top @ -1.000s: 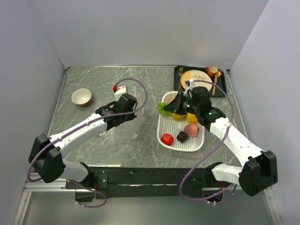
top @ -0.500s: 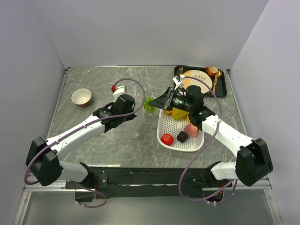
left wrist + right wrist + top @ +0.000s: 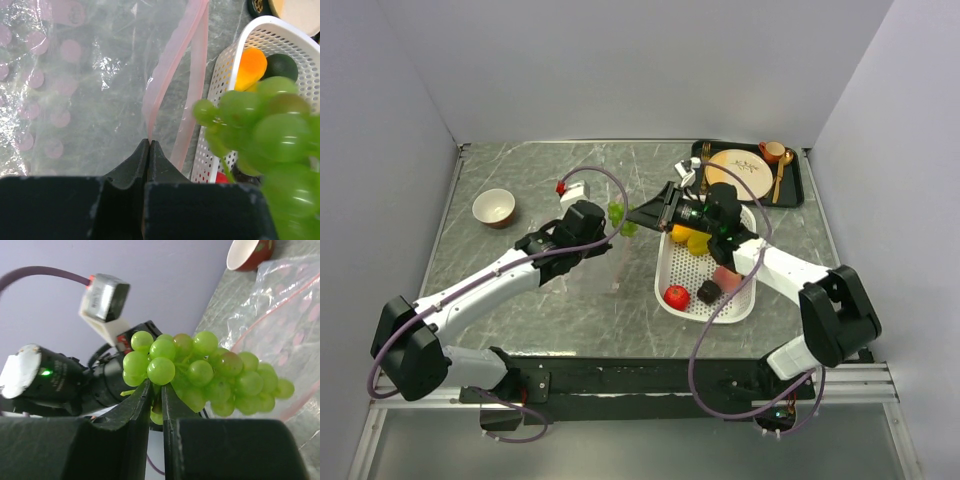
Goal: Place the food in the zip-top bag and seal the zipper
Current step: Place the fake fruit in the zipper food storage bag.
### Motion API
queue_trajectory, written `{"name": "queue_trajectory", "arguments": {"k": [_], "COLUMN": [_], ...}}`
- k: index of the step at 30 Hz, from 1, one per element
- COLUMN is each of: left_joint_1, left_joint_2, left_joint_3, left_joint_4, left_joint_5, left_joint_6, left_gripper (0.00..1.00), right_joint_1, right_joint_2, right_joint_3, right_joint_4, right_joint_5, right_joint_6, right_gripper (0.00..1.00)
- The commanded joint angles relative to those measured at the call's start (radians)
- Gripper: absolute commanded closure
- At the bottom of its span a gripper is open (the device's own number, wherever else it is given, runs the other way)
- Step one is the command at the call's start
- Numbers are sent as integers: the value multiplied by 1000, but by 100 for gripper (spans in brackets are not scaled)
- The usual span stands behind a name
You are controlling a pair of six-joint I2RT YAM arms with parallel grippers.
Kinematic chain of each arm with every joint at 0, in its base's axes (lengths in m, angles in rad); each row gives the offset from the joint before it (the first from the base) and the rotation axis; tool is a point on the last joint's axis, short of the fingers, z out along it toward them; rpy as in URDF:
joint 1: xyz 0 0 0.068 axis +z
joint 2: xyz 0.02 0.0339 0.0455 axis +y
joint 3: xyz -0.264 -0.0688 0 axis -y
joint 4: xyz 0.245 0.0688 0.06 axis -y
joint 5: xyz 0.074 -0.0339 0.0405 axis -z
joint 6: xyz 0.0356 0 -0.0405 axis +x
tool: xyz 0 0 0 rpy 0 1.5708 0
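Observation:
The clear zip-top bag (image 3: pixel 582 272) lies left of the white basket (image 3: pixel 738 305). My left gripper (image 3: pixel 149 142) is shut on the upper lip of its pink zipper (image 3: pixel 172 65), holding the mouth apart. My right gripper (image 3: pixel 156 385) is shut on the stem of the green grapes (image 3: pixel 210 372). It holds them in the air beside the left wrist, at the bag's mouth (image 3: pixel 619 214). In the basket lie the orange mango (image 3: pixel 250 67), dark avocado (image 3: pixel 281 66), yellow lemon (image 3: pixel 698 243), pink peach (image 3: pixel 726 279), red tomato (image 3: pixel 676 296) and a small dark piece (image 3: pixel 709 292).
A small bowl (image 3: pixel 494 207) stands at the back left. A black tray (image 3: pixel 797 190) at the back right carries a cream plate (image 3: pixel 738 170), a cup (image 3: pixel 772 151) and cutlery. Grey walls close in the table on three sides.
My right gripper has lifted the grapes out of the basket and carried them left to the bag's mouth. The left gripper has kept its hold on the zipper edge.

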Motion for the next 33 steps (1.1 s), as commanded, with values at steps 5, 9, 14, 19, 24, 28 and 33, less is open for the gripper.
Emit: {"name": "queue_trajectory", "arguments": {"k": [5,9,14,19,24,28,33], "left_joint_1": [2,2,2,2,2,2,2], "left_joint_2": [-76,-107,-108,-113,-118,-110,-107], "left_joint_3": [-21,-36,-29,-28,-25,-16,-13], "left_joint_4": [54,67,57,54,54,48,57], "left_joint_5": [-3,-9,-16,-24,-32,-32,-16], "left_joint_6": [-31,-30,-21,-27,-21,-17,-13], "left_gripper": [97,94,94,94,94,94,94], "right_joint_1": [12,16,15,23,28,43,77], "right_joint_2": [80,102,78,35,7,4,18], "right_joint_3": [-17,-42,-34,42,71,114,202], "right_joint_4": [207,224,47,-311,-495,-610,-695], "right_joint_5": [-50,-50,-6,119,220,280,288], "right_joint_6": [108,115,32,-198,-304,-359,-451], "right_gripper": [94,94,94,94,93,91,88]}}
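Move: The right hand, still gripping the green grapes, is above the bag's open mouth: the mouth's middle lies about 13 cm below it, 2 cm to its left and 1 cm ahead. The white basket's middle is some 17 cm to its right, 2 cm ahead and 22 cm down; the tomato sits about 10 cm right, 6 cm back. For the left hand, already pinching the rim, the mouth's middle is 4 cm right, 1 cm ahead and 3 cm below. Down goes the right hand by about 11 cm, slowly at first and then faster before easing off, bringing the held grapes into the bag's mouth while its left-pointing fingers tip some 25 degrees downward and keep their hold. The left hand keeps its pinch on the rim, lifts it about 2 cm early on, then holds there. ##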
